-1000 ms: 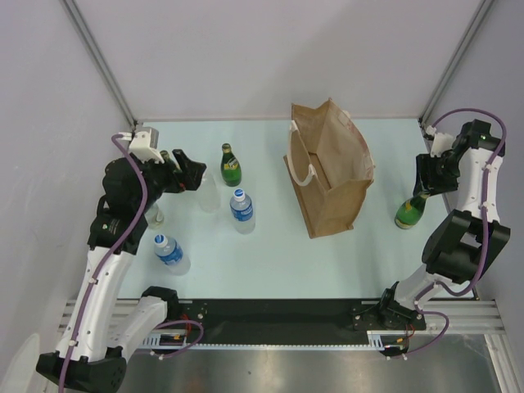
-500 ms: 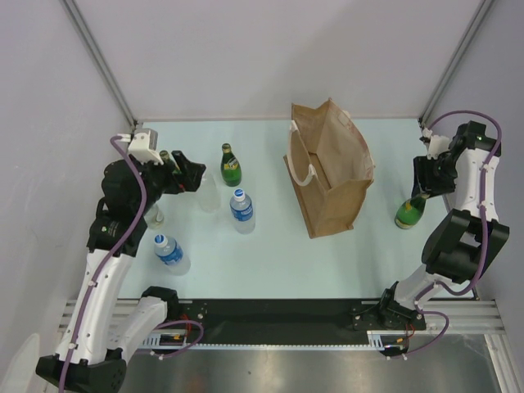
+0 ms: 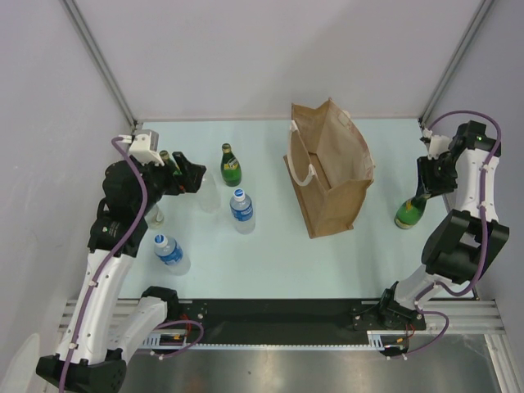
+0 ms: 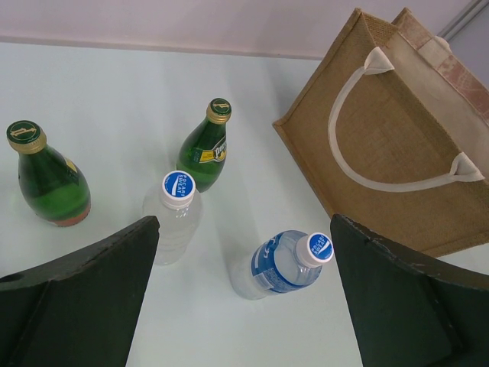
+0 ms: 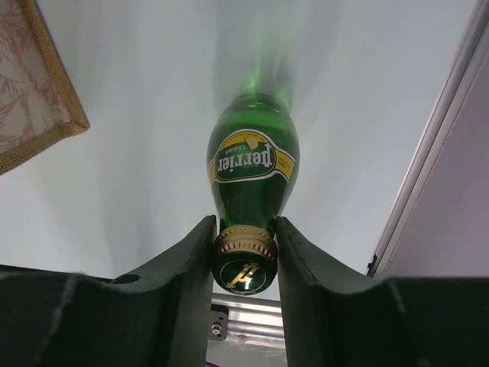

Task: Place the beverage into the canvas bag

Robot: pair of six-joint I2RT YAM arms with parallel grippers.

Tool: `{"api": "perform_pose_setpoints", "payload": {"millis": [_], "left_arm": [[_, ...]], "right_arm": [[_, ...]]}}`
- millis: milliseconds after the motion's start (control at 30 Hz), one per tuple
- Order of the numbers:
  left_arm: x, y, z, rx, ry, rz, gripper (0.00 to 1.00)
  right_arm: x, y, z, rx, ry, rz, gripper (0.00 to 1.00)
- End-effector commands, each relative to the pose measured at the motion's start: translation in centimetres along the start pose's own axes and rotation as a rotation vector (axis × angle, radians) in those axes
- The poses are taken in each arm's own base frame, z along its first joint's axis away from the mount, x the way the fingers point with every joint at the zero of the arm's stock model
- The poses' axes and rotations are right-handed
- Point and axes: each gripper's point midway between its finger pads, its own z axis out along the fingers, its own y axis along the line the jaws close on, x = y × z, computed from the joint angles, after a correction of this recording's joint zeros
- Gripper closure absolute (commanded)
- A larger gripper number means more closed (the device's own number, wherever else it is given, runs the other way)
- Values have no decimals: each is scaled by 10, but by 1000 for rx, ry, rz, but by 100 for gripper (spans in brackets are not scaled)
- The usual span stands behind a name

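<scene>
The beverage in hand is a green Perrier bottle [image 5: 252, 164] standing at the table's right side [image 3: 408, 214]. My right gripper [image 5: 244, 256] is shut on it, both fingers pressed against the gold-rimmed cap; from above the gripper [image 3: 426, 190] sits over the bottle's neck. The canvas bag [image 3: 332, 176] stands upright and open at centre-right, to the left of that bottle. Its corner shows in the right wrist view [image 5: 30, 92]. My left gripper [image 3: 187, 173] hangs open at the left, above the other bottles; its jaws [image 4: 244, 306] are wide apart with nothing between them.
At the left stand a green bottle [image 3: 230, 166], two blue-labelled water bottles [image 3: 241, 210] [image 3: 171, 252] and a clear bottle [image 3: 210, 191]. Another green bottle [image 4: 47, 183] shows in the left wrist view. A metal frame post [image 5: 435, 153] and the wall run close to the right of the held bottle.
The right gripper's fingers have closed in onto the green bottle's cap. The left arm has barely moved and stays open.
</scene>
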Motion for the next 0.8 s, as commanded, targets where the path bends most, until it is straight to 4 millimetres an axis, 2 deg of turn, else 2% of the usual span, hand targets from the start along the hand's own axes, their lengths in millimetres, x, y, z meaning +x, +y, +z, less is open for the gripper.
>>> {"api": "perform_pose_setpoints", "payload": {"millis": [0,33,67,133,300,367,400,467,500,567,600,767], "left_arm": [[-13,-1,-1,8,-49,21,0],[-13,-2,-1,11,-48,22,0],[-14,-2,-1,12,-51,22,0],[-14,-2,-1,13,-49,22,0],[-19,-4,0,18,-51,24,0],[-21,-6,0,23,-51,25,0],[-22,-6,1,24,-51,26,0],[-22,-7,3,28,-47,21,0],[-23,-7,3,28,-48,18,0],[-25,-8,4,34,-46,15,0],[-25,-9,5,37,-44,12,0],[-28,-12,8,47,-45,-4,0]], "right_arm": [[-10,8,-15,0,-51,-38,89],[-15,8,-21,8,-70,-47,97],[-19,8,-25,12,-83,-65,99],[-28,11,-33,13,-109,-91,100],[-68,17,-73,37,-250,-162,100],[-79,22,-82,39,-284,-180,100],[-91,24,-96,54,-331,-195,100],[-102,31,-106,55,-358,-219,100],[-112,34,-118,64,-397,-236,100],[-124,44,-128,54,-431,-257,100],[-133,48,-143,69,-478,-276,100],[-164,76,-176,52,-600,-345,100]]}}
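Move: The right hand already pinches a green bottle by the neck, its middle about 7 cm below the fingers. The canvas bag it must go to stands some 24 cm to that hand's left and 10 cm farther out, its middle slightly lower. Beyond the bag, a water bottle stands about 46 cm left of the hand, level with it. From the left hand the bag is roughly 30 cm right, 12 cm ahead and 19 cm lower. Keeping its pinch on the bottle neck, the right hand lifts the bottle straight off the table after a brief pause, rising about 17 cm while swinging forward and, increasingly, left, bringing it nearer the bag's open top. The wrist tips the fingers up and forward by some 25 degrees and turns a little counter-clockwise. ##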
